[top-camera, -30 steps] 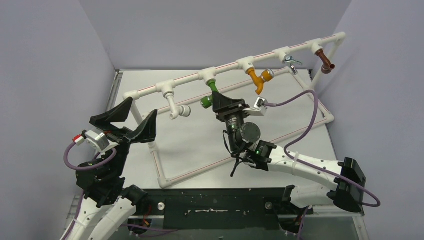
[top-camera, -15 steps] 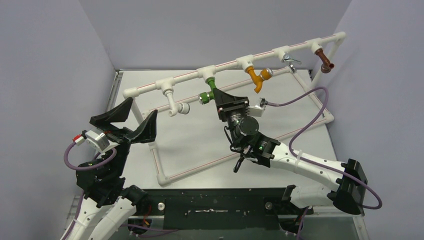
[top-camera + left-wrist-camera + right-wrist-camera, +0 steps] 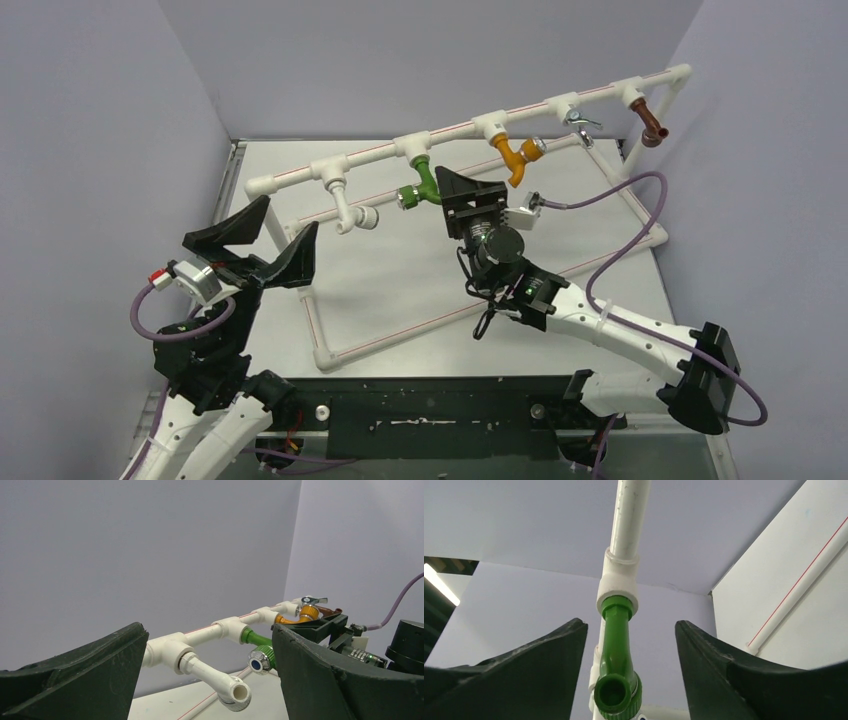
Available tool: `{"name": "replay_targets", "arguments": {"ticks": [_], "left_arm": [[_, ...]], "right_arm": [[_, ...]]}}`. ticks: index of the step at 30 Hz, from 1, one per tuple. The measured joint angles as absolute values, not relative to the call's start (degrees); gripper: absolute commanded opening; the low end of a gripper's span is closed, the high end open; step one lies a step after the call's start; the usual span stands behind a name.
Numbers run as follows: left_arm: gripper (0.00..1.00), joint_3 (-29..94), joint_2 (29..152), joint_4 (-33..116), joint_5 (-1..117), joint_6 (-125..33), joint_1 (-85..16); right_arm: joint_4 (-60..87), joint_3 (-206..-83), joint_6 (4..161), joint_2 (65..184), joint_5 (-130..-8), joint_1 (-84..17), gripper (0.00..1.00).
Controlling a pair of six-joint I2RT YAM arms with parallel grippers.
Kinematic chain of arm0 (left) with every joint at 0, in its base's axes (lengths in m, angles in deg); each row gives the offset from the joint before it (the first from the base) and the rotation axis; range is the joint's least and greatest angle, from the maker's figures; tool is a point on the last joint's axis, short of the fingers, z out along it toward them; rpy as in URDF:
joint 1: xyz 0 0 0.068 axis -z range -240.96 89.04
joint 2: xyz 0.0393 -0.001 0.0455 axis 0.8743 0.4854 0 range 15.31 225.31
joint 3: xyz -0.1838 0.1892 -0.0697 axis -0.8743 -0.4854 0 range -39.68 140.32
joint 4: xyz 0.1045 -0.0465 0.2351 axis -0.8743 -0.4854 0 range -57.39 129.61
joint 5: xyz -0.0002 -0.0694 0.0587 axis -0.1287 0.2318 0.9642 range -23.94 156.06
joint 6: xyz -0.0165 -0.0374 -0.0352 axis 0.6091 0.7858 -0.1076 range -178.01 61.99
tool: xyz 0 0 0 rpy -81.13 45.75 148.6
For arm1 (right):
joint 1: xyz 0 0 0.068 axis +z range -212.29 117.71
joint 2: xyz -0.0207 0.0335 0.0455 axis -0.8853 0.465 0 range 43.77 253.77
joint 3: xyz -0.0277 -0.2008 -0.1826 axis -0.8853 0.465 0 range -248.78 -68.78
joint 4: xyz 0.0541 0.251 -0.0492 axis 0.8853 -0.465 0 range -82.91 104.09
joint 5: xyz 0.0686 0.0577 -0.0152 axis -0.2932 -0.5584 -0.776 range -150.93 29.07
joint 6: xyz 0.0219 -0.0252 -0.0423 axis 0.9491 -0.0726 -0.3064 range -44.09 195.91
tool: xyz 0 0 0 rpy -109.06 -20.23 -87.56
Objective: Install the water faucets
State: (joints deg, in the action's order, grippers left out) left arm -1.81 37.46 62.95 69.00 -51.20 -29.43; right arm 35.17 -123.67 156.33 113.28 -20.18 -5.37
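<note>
The green water faucet (image 3: 418,188) hangs from a tee of the white pipe rail (image 3: 460,132), and its spout mouth faces the right wrist camera (image 3: 616,670). My right gripper (image 3: 445,185) is open, one finger on either side of the faucet (image 3: 630,625) with a gap on each side. On the same rail hang a white faucet (image 3: 352,212), an orange faucet (image 3: 518,156), a silver faucet (image 3: 580,120) and a brown faucet (image 3: 652,125). My left gripper (image 3: 288,215) is open and empty, left of the white faucet (image 3: 215,677).
The rail stands on a white pipe base frame (image 3: 320,340) with red stripes that lies on the white table. Purple-grey walls close in the left, back and right. The right arm's purple cable (image 3: 600,265) loops over the frame's right part.
My right gripper was shut on the green faucet and has opened off it, shifting a little right and back. The faucet's knob has swung to the left. The left arm has barely moved.
</note>
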Motion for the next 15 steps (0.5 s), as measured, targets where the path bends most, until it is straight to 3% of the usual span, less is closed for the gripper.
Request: {"name": "replay_targets", "arguments": {"ticks": [7, 15], "left_arm": [[0.94, -1.83, 37.44, 62.92, 68.95, -51.22, -29.39], [0.94, -1.83, 37.44, 62.92, 69.02, -51.24, -29.39]], "right_arm": [[35.15, -122.25, 149.03, 110.51, -22.36, -6.04, 0.88], [32.7, -121.31, 138.65, 104.67, -26.45, -6.39, 0.9]]}}
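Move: The green faucet, already threaded into its tee, lies about 3 cm ahead of the right hand and 2 cm to its left, at the same height, with its spout end between the parted fingers. From that hand, the orange faucet stands some 8 cm farther out and 15 cm to the right, and the white faucet about 17 cm to the left and 2 cm back. From the left hand, the green faucet is roughly 13 cm ahead, 27 cm to the right and 7 cm lower. Open the right gripper the rest of the way, to nearly full, and draw it off the green faucet's spout: slip a little to the right first, then pull back, right and up, some 3.5 cm in all. As you back off, roll the wrist about 15 degrees so that the hand's left side sinks, and let the fingertips tip up slightly. ##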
